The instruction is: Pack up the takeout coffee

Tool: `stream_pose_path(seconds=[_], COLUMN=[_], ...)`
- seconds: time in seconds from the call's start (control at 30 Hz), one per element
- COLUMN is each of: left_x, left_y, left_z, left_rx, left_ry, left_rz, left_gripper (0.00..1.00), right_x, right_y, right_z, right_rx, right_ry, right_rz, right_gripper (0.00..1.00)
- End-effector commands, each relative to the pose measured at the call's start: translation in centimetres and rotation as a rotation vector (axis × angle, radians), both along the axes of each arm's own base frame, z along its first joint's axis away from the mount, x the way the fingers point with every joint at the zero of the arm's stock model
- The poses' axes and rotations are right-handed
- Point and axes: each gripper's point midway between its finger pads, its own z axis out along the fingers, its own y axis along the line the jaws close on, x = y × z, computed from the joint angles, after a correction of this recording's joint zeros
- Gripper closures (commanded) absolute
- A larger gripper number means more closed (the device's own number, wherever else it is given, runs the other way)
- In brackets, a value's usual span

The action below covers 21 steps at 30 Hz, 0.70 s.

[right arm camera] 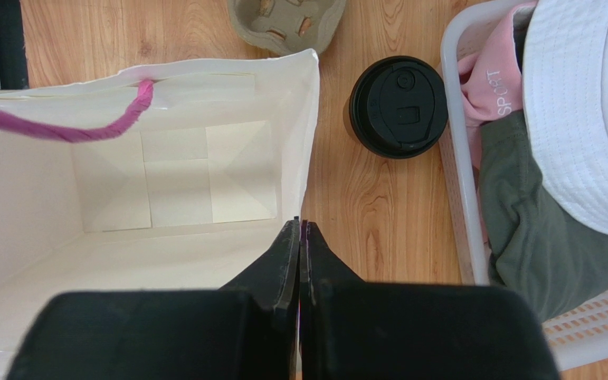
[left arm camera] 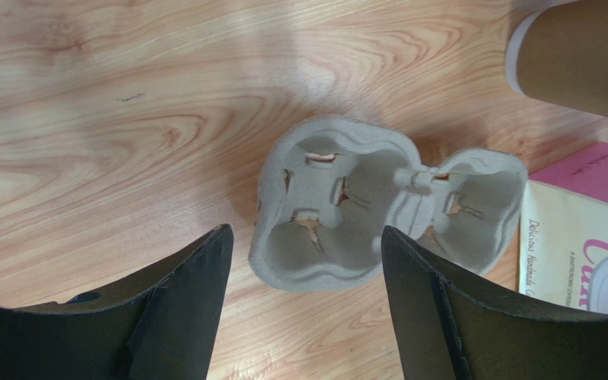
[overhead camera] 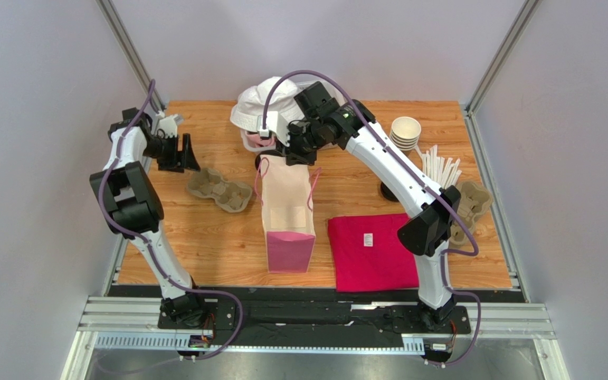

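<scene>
The takeout coffee point(right arm camera: 398, 105) stands on the wood between the paper bag point(right arm camera: 180, 182) and a white basket, its black lid facing up. Its tan wall point(left arm camera: 577, 55) also shows at the top right of the left wrist view. The cream bag point(overhead camera: 287, 214) with pink handles stands upright with its mouth facing up. My right gripper point(right arm camera: 300, 223) is shut on the bag's rim at the side nearest the coffee. To the left, my left gripper point(left arm camera: 305, 231) is open and holds nothing. It hangs over the left end of a grey pulp cup carrier point(left arm camera: 347, 206).
The white basket point(right arm camera: 454, 158) holds a white hat point(right arm camera: 577, 103) and clothes at the back. A stack of lidless cups point(overhead camera: 405, 131), white sticks point(overhead camera: 442, 168) and a second carrier point(overhead camera: 474, 202) sit at the right. A magenta cloth point(overhead camera: 372, 249) lies at the front.
</scene>
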Motion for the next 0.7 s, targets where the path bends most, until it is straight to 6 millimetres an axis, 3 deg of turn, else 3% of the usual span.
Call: stream_pose_path(seconds=[0.0, 0.17, 0.3, 0.67], left_x=[0.5, 0.0, -0.7, -0.6], left_y=[1.8, 1.6, 1.3, 1.1], left_z=[-1.1, -2.8, -3.3, -4.4], left_rx=[-0.008, -0.044, -0.046, 0.006], left_ry=[-0.055, -0.023, -0.034, -0.05], left_rz=[-0.02, -0.041, -0.089, -0.119], left_gripper=[0.27, 0.3, 0.39, 0.45], right_x=[-0.9, -0.9, -1.1, -1.0], right_y=[-1.0, -1.1, -1.4, -1.7], right_z=[2.2, 2.2, 2.3, 1.8], right_rx=[0.036, 0.035, 0.039, 0.042], right_ry=[0.026, 0.048, 0.063, 0.112], right_rz=[-0.06, -0.094, -0.103, -0.122], right_gripper=[1.0, 1.0, 1.0, 1.0])
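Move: The cup carrier lies to the right of my left hand, its middle some 10 cm right, 4 cm back and 8 cm below. The lidded cup stands about 25 cm right of that hand, nearly level with it. The bag is 31 cm right and 13 cm back. My right hand has the bag by its far rim, the bag's middle about 11 cm back and 12 cm below; from there the carrier is roughly 23 cm left, 2 cm back, 22 cm down. I lower my left hand about 4.5 cm towards the carrier's left end, drifting a little left and back, and close the fingers partway so they straddle its left wall, one outside and one over the hollow. My right hand keeps its shut grip on the bag's far rim, easing about 1 cm left-to-right and turning some 5 degrees clockwise. ##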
